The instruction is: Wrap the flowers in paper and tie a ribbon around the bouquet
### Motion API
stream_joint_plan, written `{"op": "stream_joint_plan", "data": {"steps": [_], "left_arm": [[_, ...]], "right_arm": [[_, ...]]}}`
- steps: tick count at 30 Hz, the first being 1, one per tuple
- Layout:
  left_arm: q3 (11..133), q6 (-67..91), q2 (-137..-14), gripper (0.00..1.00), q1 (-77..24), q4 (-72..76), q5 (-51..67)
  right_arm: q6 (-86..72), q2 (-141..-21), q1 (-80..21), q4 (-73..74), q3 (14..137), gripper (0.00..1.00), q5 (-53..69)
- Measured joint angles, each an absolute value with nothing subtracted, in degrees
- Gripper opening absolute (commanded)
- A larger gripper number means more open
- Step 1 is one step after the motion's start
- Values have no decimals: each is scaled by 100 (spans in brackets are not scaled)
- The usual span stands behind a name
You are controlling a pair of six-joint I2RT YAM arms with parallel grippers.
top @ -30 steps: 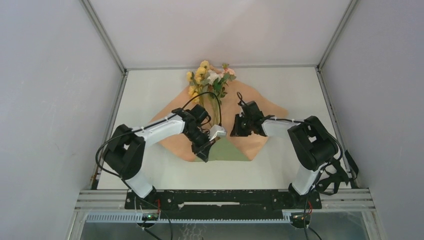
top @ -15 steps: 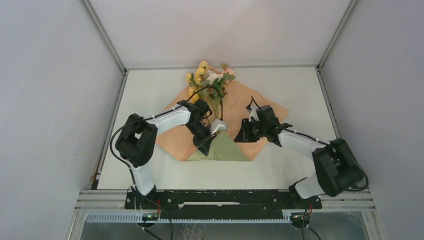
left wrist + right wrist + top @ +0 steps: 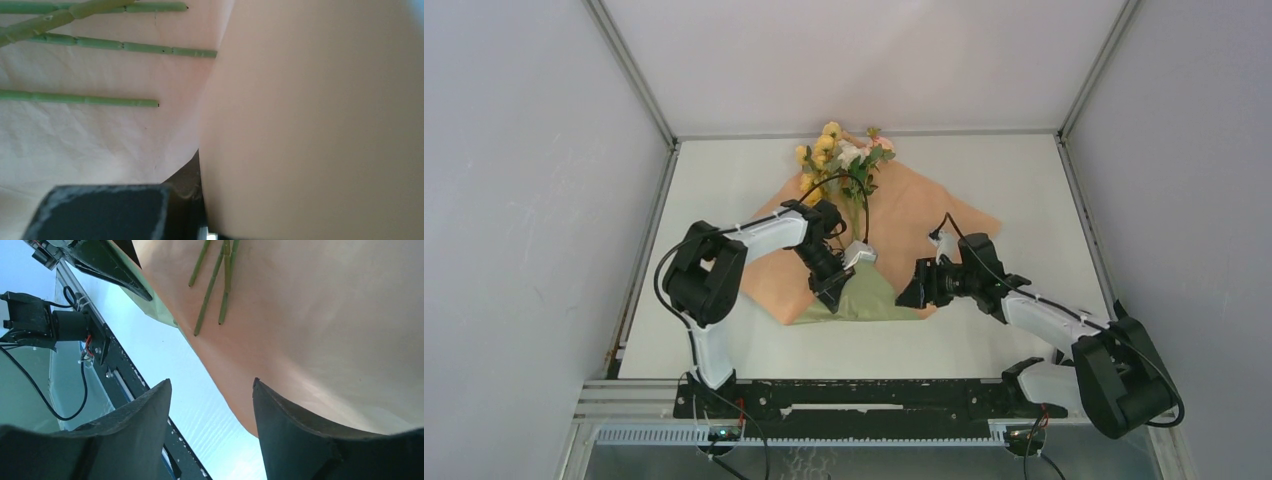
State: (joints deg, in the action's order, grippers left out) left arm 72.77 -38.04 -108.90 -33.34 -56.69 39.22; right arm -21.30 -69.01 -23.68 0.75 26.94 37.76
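The flowers (image 3: 844,155) lie at the table's far middle, their green stems (image 3: 80,100) running down the paper (image 3: 924,210), which lies peach side up. A near corner is folded over as an olive-green flap (image 3: 874,298). My left gripper (image 3: 832,290) is shut on the paper at that flap's left edge; the raised flap (image 3: 310,125) hides one of its fingers (image 3: 100,210). My right gripper (image 3: 211,382) stands open at the paper's near right edge (image 3: 325,325), with nothing between its jaws. The ribbon is out of view.
A black and aluminium rail (image 3: 874,395) carries both arm bases along the near edge. Grey walls close in the white table (image 3: 714,200) on three sides. The left arm's black cable (image 3: 839,185) loops over the stems.
My right gripper has drawn back toward the near right and opened wide. My left arm's elbow has swung rightward while its gripper stays at the flap, which now shows a little more green.
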Motion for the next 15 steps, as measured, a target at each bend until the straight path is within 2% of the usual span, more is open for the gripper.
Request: {"op": "stream_joint_plan", "data": {"steps": [2, 5, 10, 11, 12, 15], "left_arm": [[7277, -3824, -10901, 9, -3334, -5690, 3924], [7277, -3865, -10901, 14, -3334, -5719, 3924], [7271, -3905, -10901, 30, -3317, -5732, 3879], [7240, -3896, -10895, 34, -3315, -5693, 3822], [7172, -3889, -10871, 37, -3312, -5621, 3745], [6735, -3809, -10663, 41, -3306, -5319, 3385]], "right_arm": [[-2134, -6993, -2438, -75, 2661, 70, 3769], [-2134, -7271, -2611, -314, 2661, 57, 3763], [-2213, -7802, -2729, -596, 2661, 11, 3913], [-2259, -7891, -2727, -626, 2657, 4, 3953], [-2270, -7957, -2727, -650, 2655, 1, 3975], [-2349, -8084, -2724, -676, 2650, 0, 4001]]}}
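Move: The paper's near edge, which I'm about to pinch, lies some 2 cm left of my right hand, about 1 cm back and 4 cm below. From that hand the stem ends are about 10 cm left, 3 cm ahead and 6 cm down, and the green flap's middle is 10 cm left, level fore and aft, about 3 cm down. My left hand, nearly shut, still has the flap's edge between its fingers; the spot I'll pinch lies about 14 cm to its right and 1 cm back. I lower my right hand about 3.5 cm onto the paper's near edge, drifting some 2 cm left and slightly back, and shut its wide-open fingers to pinch the edge, right of the stem ends. After staying almost still, my left hand opens its fingers to over a third and eases about 2 cm left and 2 cm down, loosening around the flap's edge. ##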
